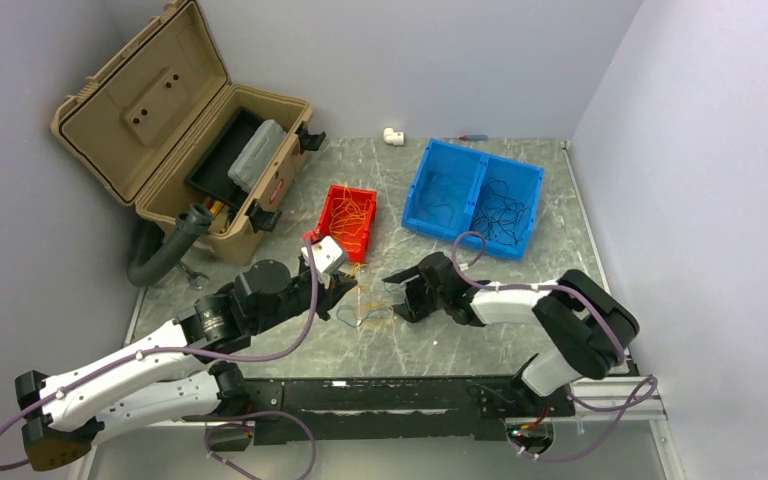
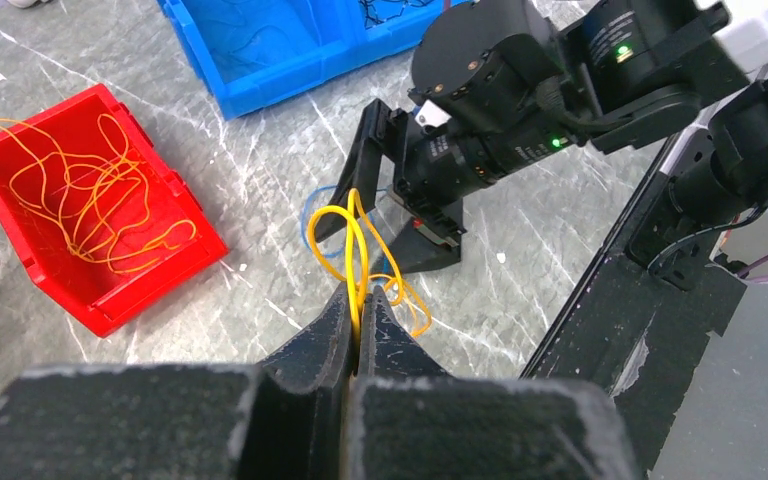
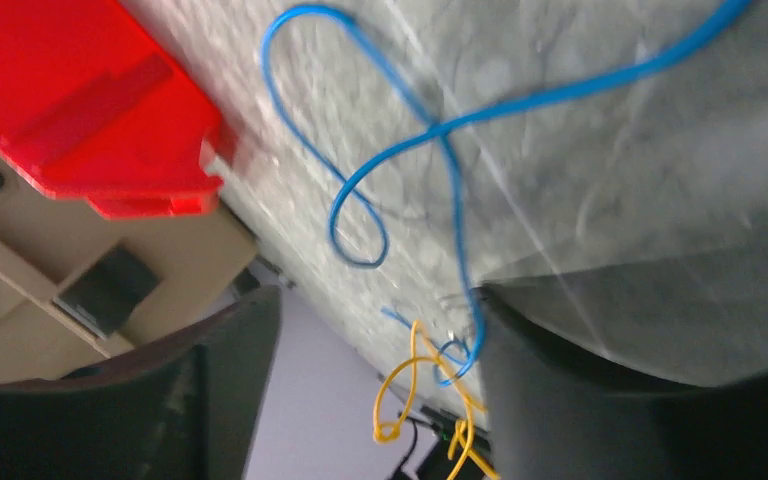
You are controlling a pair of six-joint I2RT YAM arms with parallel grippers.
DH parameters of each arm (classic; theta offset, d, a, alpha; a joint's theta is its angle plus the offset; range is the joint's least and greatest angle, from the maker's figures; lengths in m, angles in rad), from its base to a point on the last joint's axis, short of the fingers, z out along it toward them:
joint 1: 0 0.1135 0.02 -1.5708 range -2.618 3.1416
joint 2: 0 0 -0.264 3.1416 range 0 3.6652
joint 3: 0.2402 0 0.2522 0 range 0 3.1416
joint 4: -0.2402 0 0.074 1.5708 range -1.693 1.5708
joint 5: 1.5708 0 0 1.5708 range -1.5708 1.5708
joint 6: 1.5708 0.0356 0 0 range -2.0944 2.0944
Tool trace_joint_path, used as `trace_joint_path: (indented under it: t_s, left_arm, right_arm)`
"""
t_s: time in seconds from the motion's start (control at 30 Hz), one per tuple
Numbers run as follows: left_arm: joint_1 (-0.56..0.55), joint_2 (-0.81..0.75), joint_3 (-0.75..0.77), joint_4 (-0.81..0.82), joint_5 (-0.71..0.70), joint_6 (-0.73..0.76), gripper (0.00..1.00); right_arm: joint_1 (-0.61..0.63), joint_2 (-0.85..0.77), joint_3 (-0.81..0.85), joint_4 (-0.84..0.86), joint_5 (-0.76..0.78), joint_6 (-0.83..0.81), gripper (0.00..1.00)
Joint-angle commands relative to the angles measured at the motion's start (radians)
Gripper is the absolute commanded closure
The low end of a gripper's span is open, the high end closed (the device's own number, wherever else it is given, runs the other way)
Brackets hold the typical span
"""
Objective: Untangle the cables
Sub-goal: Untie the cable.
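A small tangle of cables (image 1: pixel 368 312) lies on the grey table between my two grippers: yellow-orange loops (image 2: pixel 355 235) with a blue strand (image 2: pixel 310 205) running through them. My left gripper (image 2: pixel 362 296) is shut on the yellow cable, which rises in loops from its tips. Facing it from the right, my right gripper (image 1: pixel 400 295) stands open just above the table. In the right wrist view the blue cable (image 3: pixel 400 150) curls over the table and runs down beside the right finger (image 3: pixel 560 380), crossing a yellow loop (image 3: pixel 410 390) there. Nothing is pinched in the right gripper (image 3: pixel 375 300).
A red bin (image 1: pixel 348 220) holding yellow cables sits just behind the tangle. A blue two-compartment bin (image 1: pixel 422 190) at the back right holds blue cables and black ones. An open tan toolbox (image 1: pixel 185 130) and a black hose (image 1: pixel 165 250) fill the back left.
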Motion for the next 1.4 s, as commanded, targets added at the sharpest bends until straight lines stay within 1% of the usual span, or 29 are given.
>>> trace_joint_path:
  t_s: [0.0,0.03,0.1,0.13,0.23,0.3,0.43,0.53,0.67,0.83,0.93,1.03,1.07,1.13,1.23,1.33,1.37]
  left_arm:
    - [0.003,-0.019,-0.006,0.022,0.011,-0.001,1.00]
    - [0.003,-0.021,-0.003,0.018,0.010,-0.001,1.00]
    - [0.003,-0.024,0.003,0.008,0.005,-0.002,1.00]
    - [0.003,-0.027,0.008,0.001,0.001,-0.001,1.00]
    - [0.004,-0.047,0.027,-0.032,-0.020,0.010,1.00]
    - [0.003,-0.059,0.051,-0.073,-0.072,0.017,1.00]
    - [0.005,-0.062,0.152,-0.242,-0.243,0.024,1.00]
    - [0.006,-0.071,0.232,-0.330,-0.365,0.032,1.00]
    - [0.009,-0.099,0.284,-0.379,-0.486,0.045,1.00]
    - [0.012,-0.135,0.303,-0.400,-0.658,0.063,1.00]
    - [0.014,-0.155,0.297,-0.385,-0.703,0.073,1.00]
    - [0.015,-0.159,0.282,-0.358,-0.704,0.083,1.00]
    - [0.016,-0.153,0.280,-0.356,-0.714,0.083,1.00]
    - [0.017,-0.133,0.289,-0.389,-0.770,0.068,1.00]
    - [0.017,-0.113,0.317,-0.445,-0.835,0.037,1.00]
    - [0.017,-0.121,0.316,-0.459,-0.887,0.012,1.00]
    - [0.017,-0.128,0.315,-0.478,-0.922,-0.011,1.00]
  right_arm:
    - [0.003,0.131,-0.011,0.056,0.070,0.036,0.41]
    - [0.004,0.161,-0.010,0.082,0.071,0.039,0.56]
    - [0.002,0.192,-0.017,0.151,0.065,0.036,0.98]
    - [0.003,0.196,-0.023,0.162,0.072,0.038,1.00]
    - [0.003,0.159,-0.035,0.125,0.105,0.029,1.00]
    - [0.002,0.104,-0.047,0.068,0.152,0.012,1.00]
    - [-0.007,-0.042,-0.055,-0.110,0.263,-0.029,1.00]
    - [-0.020,-0.171,-0.081,-0.246,0.351,-0.044,1.00]
    - [-0.046,-0.371,-0.104,-0.393,0.456,-0.069,1.00]
    - [-0.069,-0.583,-0.074,-0.631,0.624,-0.123,1.00]
    - [-0.074,-0.685,-0.037,-0.730,0.701,-0.179,1.00]
    - [-0.075,-0.744,0.023,-0.760,0.761,-0.295,1.00]
    - [-0.075,-0.752,0.052,-0.786,0.787,-0.311,1.00]
    - [-0.077,-0.756,0.105,-0.897,0.871,-0.287,1.00]
    - [-0.076,-0.774,0.166,-0.920,0.939,-0.392,1.00]
    - [-0.076,-0.790,0.192,-0.945,0.981,-0.414,1.00]
    - [-0.076,-0.795,0.195,-0.969,0.997,-0.387,1.00]
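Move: The blue cable lies almost between the right hand's still-open fingers, its gripping spot about 2 cm ahead, 1 cm left and 2 cm below. The red bin is some 19 cm ahead and 10 cm left, the blue bin about 27 cm ahead and 17 cm right. From the left hand, already shut on the yellow cable, that blue spot lies about 8 cm ahead, 7 cm right and 23 cm below; the tan case about 33 cm ahead and 28 cm left. The blue cable is pinched as the right hand dips about 2 cm, edging forward, and shuts its fingers; that hand then pulls away to the right and up, some 22 cm across, rolling its right side up and tipping the fingers upward. Keeping its grip on the yellow cable, the left hand starts a little later, drawing left towards the tan case and upward, swinging about 40 degrees counter-clockwise. ##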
